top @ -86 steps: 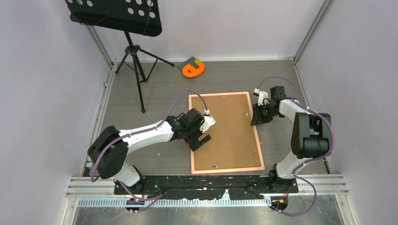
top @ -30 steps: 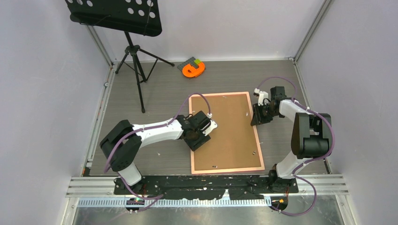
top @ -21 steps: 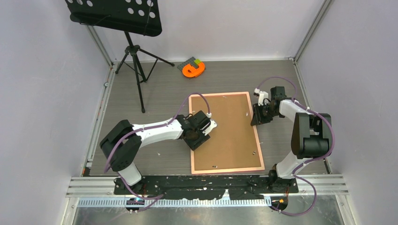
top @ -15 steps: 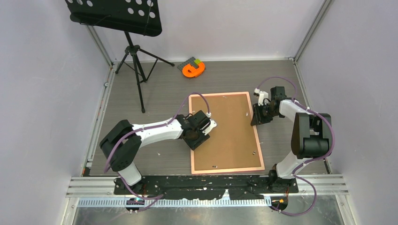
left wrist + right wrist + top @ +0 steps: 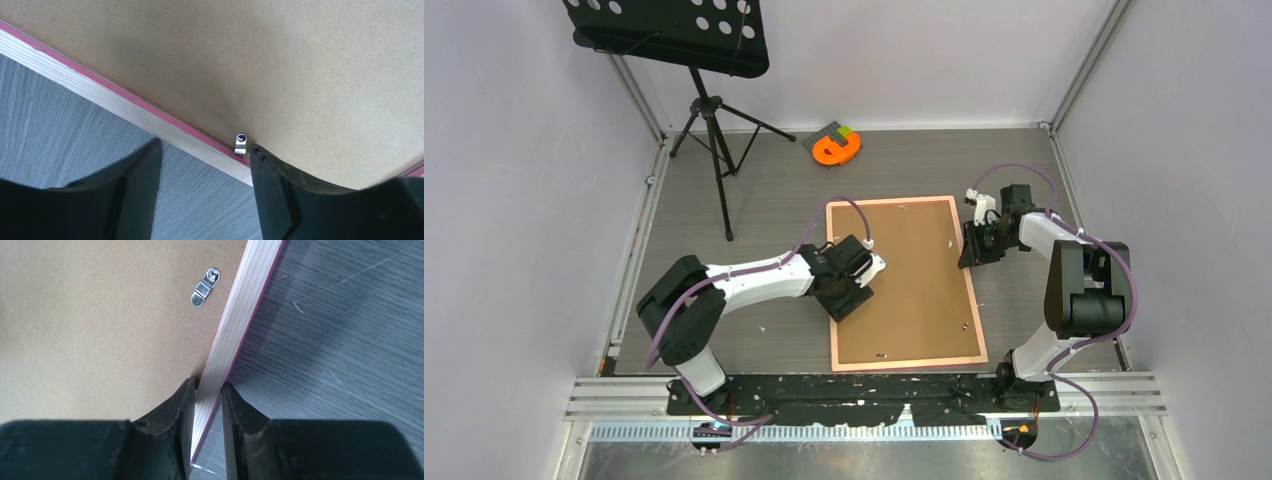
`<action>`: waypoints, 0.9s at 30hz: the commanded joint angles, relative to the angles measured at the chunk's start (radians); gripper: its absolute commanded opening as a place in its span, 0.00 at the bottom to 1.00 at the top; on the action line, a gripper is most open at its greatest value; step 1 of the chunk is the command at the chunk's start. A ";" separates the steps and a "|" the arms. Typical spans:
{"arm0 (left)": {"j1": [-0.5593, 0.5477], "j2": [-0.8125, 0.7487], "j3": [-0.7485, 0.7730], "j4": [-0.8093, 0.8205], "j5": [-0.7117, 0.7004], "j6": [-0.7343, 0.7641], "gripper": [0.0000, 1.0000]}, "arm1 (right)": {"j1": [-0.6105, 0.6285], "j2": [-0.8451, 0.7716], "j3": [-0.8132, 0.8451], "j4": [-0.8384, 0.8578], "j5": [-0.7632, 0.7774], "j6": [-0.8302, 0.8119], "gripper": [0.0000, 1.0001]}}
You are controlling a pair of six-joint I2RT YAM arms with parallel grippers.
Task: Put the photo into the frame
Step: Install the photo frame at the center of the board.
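Note:
The frame (image 5: 909, 364) lies back-up on the table, and the plain brown backing board (image 5: 914, 280) fills it. The photo is hidden. My left gripper (image 5: 849, 298) is open and straddles the frame's left edge (image 5: 100, 90). In the left wrist view (image 5: 206, 146) its right finger sits on the board beside a small metal clip (image 5: 241, 143). My right gripper (image 5: 969, 258) is shut on the frame's right rail (image 5: 250, 295). In the right wrist view (image 5: 209, 385) one finger is on the board side and one on the table side.
Another metal clip (image 5: 205, 287) lies on the board (image 5: 100, 315) ahead of the right gripper. A small orange tape-like object (image 5: 836, 148) lies at the back. A black music stand (image 5: 714, 130) stands at the back left. Walls close off three sides.
Since 2.9 s ago the left arm has pulled in and its gripper has settled on the frame's left edge. Over the last second the left gripper moves only slightly. The right arm has stayed still.

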 commanded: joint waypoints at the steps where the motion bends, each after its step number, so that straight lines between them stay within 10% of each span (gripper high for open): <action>1: 0.005 -0.012 0.025 0.067 0.016 0.045 0.68 | -0.001 -0.020 0.003 0.020 -0.022 -0.024 0.06; 18: 0.027 -0.013 0.027 0.042 0.038 0.045 0.69 | -0.003 -0.014 0.004 0.021 -0.027 -0.025 0.06; 27: 0.181 -0.110 0.084 -0.005 0.131 0.045 0.86 | -0.003 -0.015 0.004 0.017 -0.033 -0.020 0.06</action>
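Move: The far-left clip on the board's edge lies roughly 17 cm ahead of the left hand, about level sideways and 1 cm lower. The near-left clip sits right beside its fingers, about 1 cm back and 1 cm right; the near-edge clip is some 11 cm back and 11 cm right. From the right hand, the far-left clip is about 31 cm left and 6 cm ahead. The left fingers open wider beside the near-left clip, then move about 2.5 cm forward, rising 1 cm. ##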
